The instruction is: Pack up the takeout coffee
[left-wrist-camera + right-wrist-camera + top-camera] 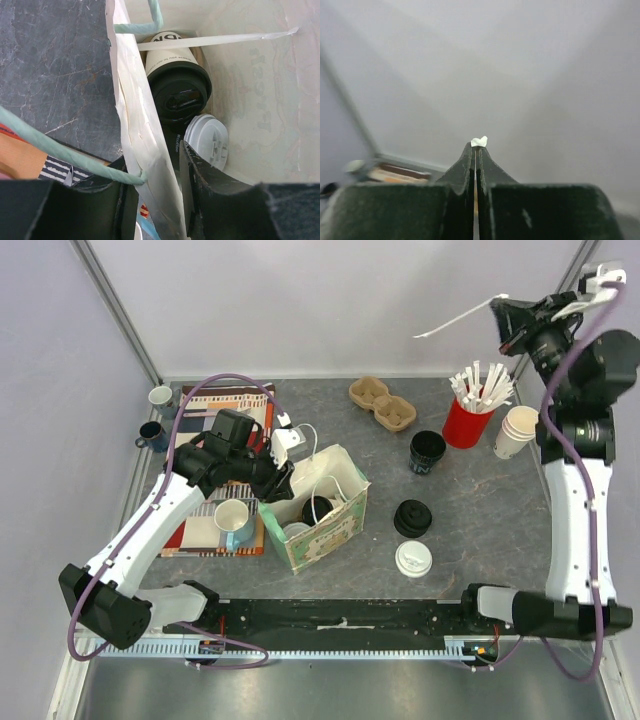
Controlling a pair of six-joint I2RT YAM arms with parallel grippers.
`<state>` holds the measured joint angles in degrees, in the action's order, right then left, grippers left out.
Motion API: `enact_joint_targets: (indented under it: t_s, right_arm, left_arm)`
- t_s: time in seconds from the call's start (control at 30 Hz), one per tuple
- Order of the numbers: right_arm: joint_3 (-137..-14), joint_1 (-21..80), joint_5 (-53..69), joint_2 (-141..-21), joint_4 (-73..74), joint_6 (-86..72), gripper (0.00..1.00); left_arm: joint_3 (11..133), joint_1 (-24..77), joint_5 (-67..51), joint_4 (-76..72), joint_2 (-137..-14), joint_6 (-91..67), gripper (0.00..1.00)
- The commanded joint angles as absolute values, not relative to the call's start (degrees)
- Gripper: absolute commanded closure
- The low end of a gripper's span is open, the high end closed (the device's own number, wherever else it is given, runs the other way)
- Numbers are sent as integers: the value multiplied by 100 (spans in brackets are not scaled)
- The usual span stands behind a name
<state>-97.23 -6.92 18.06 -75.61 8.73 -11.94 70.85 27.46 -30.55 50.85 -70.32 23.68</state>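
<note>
A paper bag (335,530) stands open at the table's middle. Inside it is a takeout coffee with a white sip lid (210,142) (296,532), beside a pale cup with a black lid (177,92). A white paper-wrapped straw (220,39) lies across the black-lidded cup. My left gripper (278,478) (155,165) is shut on the bag's left wall (140,130), one finger inside and one outside. High at the back right, my right gripper (498,306) (477,146) is shut on another white wrapped straw (455,320), whose end (479,141) shows at the fingertips.
Right of the bag lie a white lid (413,558), a loose black lid (412,518) and a lidless black cup (427,452). Behind are a red cup of straws (468,420), stacked paper cups (515,430) and a cardboard carrier (382,403). Mugs (232,520) stand on the left.
</note>
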Motion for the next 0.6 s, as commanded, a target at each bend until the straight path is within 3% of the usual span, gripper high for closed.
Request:
enact_joint_targets:
  t_s: [0.0, 0.2, 0.57]
  right_arm:
    - [-9045, -125, 4497, -7146, -983, -2838, 100]
    - [-8412, 1563, 5923, -6830, -343, -1857, 100]
    - [-8174, 3048, 5020, -7083, 1090, -791, 100]
  left_arm:
    - [7242, 2742, -2953, 5098, -6908, 2584, 58]
    - [7242, 2742, -2883, 5115, -6864, 2593, 58]
    - [7198, 2742, -2865, 5124, -6829, 2654, 58]
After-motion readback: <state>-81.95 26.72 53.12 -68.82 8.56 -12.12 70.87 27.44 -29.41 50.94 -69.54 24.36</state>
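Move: The right hand, high and still holding a white straw, has the bag mouth some 32 cm to its left, 19 cm back and 31 cm below. Far below this hand, the black cups stand about 4 cm ahead and 9 cm left, the black lids 9 cm back and 13 cm left. The left hand still pinches the bag's rim, the bag mouth's middle about 6 cm to its right and 1 cm back. The right hand swings its straw some 25 cm left and back, then down, turning counter-clockwise, towards the bag. ##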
